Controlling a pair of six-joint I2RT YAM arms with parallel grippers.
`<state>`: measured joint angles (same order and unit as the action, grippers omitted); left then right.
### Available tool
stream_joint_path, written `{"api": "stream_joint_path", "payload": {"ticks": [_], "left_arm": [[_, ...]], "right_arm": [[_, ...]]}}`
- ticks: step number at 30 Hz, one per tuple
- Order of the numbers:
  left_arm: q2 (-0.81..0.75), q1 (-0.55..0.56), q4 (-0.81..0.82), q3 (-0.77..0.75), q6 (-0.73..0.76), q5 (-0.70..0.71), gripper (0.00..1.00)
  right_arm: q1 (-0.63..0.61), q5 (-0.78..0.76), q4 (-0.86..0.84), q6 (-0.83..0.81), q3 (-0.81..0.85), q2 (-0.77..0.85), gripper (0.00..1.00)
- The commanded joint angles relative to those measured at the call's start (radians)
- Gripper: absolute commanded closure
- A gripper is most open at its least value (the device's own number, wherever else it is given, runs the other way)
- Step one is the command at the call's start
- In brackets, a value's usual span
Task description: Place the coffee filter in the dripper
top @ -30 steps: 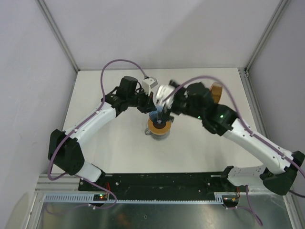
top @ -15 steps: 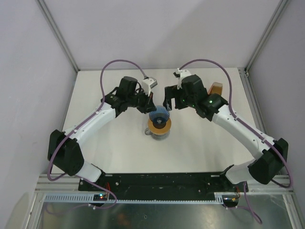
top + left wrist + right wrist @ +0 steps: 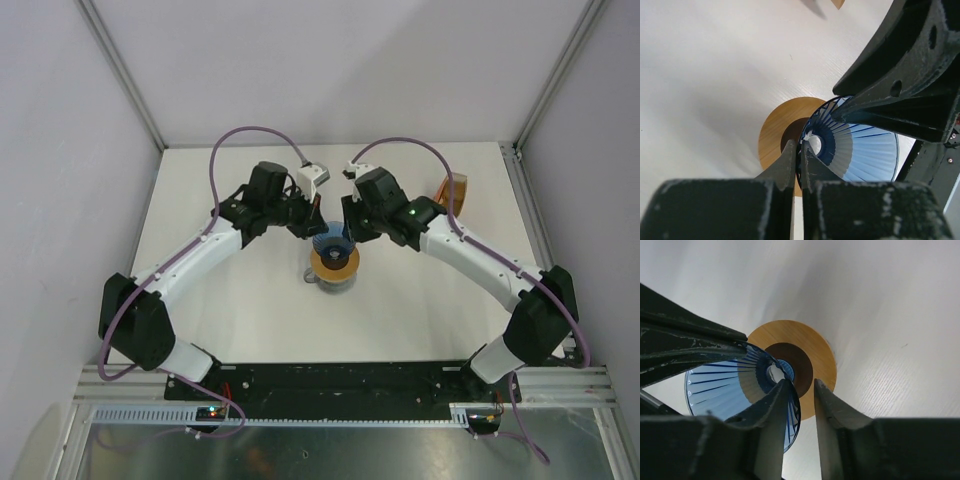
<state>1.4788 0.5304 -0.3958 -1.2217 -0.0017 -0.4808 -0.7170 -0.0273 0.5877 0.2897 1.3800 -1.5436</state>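
The dripper (image 3: pixel 332 240), a translucent blue ribbed cone, hangs tilted just above a flat brown ring (image 3: pixel 335 266). My left gripper (image 3: pixel 801 145) is shut on the dripper's (image 3: pixel 865 150) rim from the left. My right gripper (image 3: pixel 801 383) straddles the opposite rim. One finger is inside the dripper (image 3: pixel 720 385), the other outside, and a gap still shows beside the wall, so it is open. In the top view the right gripper (image 3: pixel 347 230) sits right of the cone, facing the left gripper (image 3: pixel 316 230). No single coffee filter is in view.
The brown ring (image 3: pixel 822 352) has a dark hole and rests on a clear glass jug (image 3: pixel 316 279) mid-table. An orange-brown stack of filters (image 3: pixel 455 189) stands at the back right. White walls close the table on three sides.
My right arm has swung in to the dripper's right rim and its jaws have narrowed around it. The left gripper and the dripper have stayed put.
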Motion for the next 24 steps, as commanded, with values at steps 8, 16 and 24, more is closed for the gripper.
{"api": "stream_joint_path", "payload": {"ticks": [8,16,24], "left_arm": [[0.018,0.005,-0.054,0.050,0.065,0.030,1.00],[0.030,0.005,-0.074,0.041,0.069,0.022,1.00],[0.066,-0.004,-0.086,0.046,0.070,0.010,1.00]], "right_arm": [[0.033,0.079,0.005,0.041,0.009,-0.033,0.99],[0.063,0.141,0.053,0.049,0.010,-0.081,1.00],[0.088,0.184,0.082,0.039,0.010,-0.135,1.00]]}}
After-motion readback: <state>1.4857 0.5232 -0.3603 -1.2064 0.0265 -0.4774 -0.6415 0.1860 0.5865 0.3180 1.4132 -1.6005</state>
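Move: The right hand's part-open fingers are already at the right-front rim of the blue dripper, whose middle lies about 4 cm left, 2 cm back and 3 cm below. The left hand still pinches the left-front rim, with the dripper's middle some 4 cm to its right, 3 cm back and 3 cm below. The wooden ring sits straight under the dripper, about 8 cm below both hands, on the glass carafe, whose middle is roughly 13 cm below them. The right hand shuts its fingers from about a third open and pinches the right-front rim of the blue dripper, easing about 1 cm to its left as it does so, then sinks half a centimetre towards the wooden ring while its fingers swing some 10 degrees to point more left and less forward. The left hand keeps its closed pinch on the opposite side of the rim and goes along with it, creeping about half a centimetre forward and slightly down with hardly any turn. ##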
